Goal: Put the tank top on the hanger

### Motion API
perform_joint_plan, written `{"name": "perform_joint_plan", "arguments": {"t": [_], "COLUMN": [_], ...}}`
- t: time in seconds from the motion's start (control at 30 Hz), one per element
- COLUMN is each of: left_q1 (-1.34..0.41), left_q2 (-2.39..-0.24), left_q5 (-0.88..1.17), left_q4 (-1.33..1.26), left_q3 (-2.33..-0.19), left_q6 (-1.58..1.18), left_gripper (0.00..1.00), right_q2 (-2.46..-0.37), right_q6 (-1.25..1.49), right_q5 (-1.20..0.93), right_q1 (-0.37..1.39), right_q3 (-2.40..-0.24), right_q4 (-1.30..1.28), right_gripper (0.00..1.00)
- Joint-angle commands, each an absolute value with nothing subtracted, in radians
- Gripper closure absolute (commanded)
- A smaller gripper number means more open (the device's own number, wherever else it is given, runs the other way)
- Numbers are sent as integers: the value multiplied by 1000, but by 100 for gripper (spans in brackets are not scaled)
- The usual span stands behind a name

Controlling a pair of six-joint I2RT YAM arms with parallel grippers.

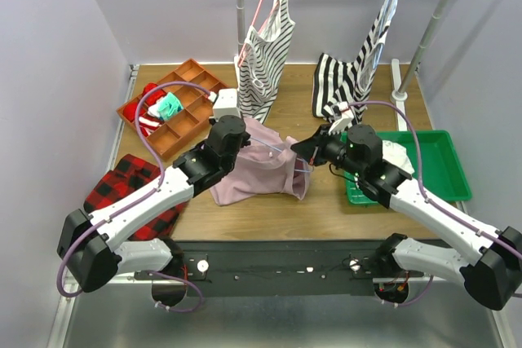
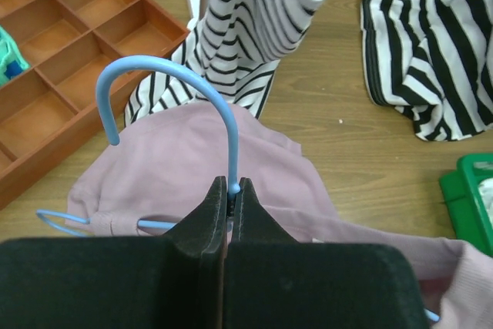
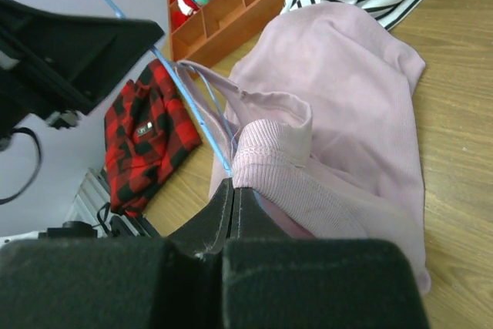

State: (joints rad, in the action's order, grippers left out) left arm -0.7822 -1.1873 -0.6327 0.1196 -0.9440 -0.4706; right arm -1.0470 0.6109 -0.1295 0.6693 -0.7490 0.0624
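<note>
The mauve-pink tank top (image 1: 261, 170) lies bunched on the wooden table between both arms. My left gripper (image 2: 233, 188) is shut on the neck of the pale blue hanger (image 2: 166, 75), just under its hook. The hook rises over the fabric, and the hanger's lower wires run into the top. In the top view the left gripper (image 1: 243, 138) is over the top's upper left part. My right gripper (image 3: 235, 187) is shut on a ribbed edge of the tank top (image 3: 339, 105), lifting it beside a hanger wire (image 3: 202, 125). In the top view the right gripper (image 1: 304, 151) is at the garment's right side.
An orange compartment tray (image 1: 189, 120) holding small items stands at the back left. A red plaid shirt (image 1: 130, 185) lies at the near left, a green tray (image 1: 444, 160) at the right. Two striped tops (image 1: 265, 59) (image 1: 359, 75) hang from the rack behind, one on a pink hanger.
</note>
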Motion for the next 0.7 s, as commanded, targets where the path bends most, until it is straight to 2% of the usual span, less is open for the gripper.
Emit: {"name": "perform_joint_plan", "arguments": {"t": [0.0, 0.3, 0.4, 0.47, 0.53, 0.67], "left_q1": [-824, -897, -923, -933, -942, -962], "left_q2": [-1192, -1218, -1229, -1238, -1249, -1272], "left_q5": [-689, -715, -767, -788, -799, -828], "left_q4": [159, 212, 225, 227, 230, 253], "left_q3": [-1063, -1198, -1245, -1285, -1314, -1452], "left_q6": [-413, -348, -324, -296, -264, -184], "left_gripper": [100, 100, 100, 100, 100, 100], "right_q2": [-1016, -919, -888, -859, -845, -810], "right_q6": [574, 584, 572, 571, 571, 542], "right_q5": [-161, -173, -184, -216, -257, -236], "right_q1": [673, 673, 673, 673, 673, 673], "right_q3": [-793, -857, -890, -906, -920, -986], "right_q4": [-24, -93, -126, -133, -143, -230], "right_gripper": [99, 97, 85, 67, 56, 51]}}
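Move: The left gripper already holds the blue hanger by its neck; the tank top's right strap lies about 14 cm to its right and 5 cm back, near level. The striped top hangs some 12 cm ahead and 6 cm right, slightly below; the wooden tray sits about 11 cm ahead, 16 cm left and 21 cm down. The right strap is at the right fingertips, the green bin's middle roughly 31 cm to that hand's right, level fore and aft, 20 cm down. Raise the left gripper some 11 cm, easing it to the right and tipping the fingers up a little, keeping its grip on the hanger's neck. Let the right gripper hold almost still at first, then open it about halfway to let go of the strap while drawing it up roughly 9 cm and back, clear of the cloth. ##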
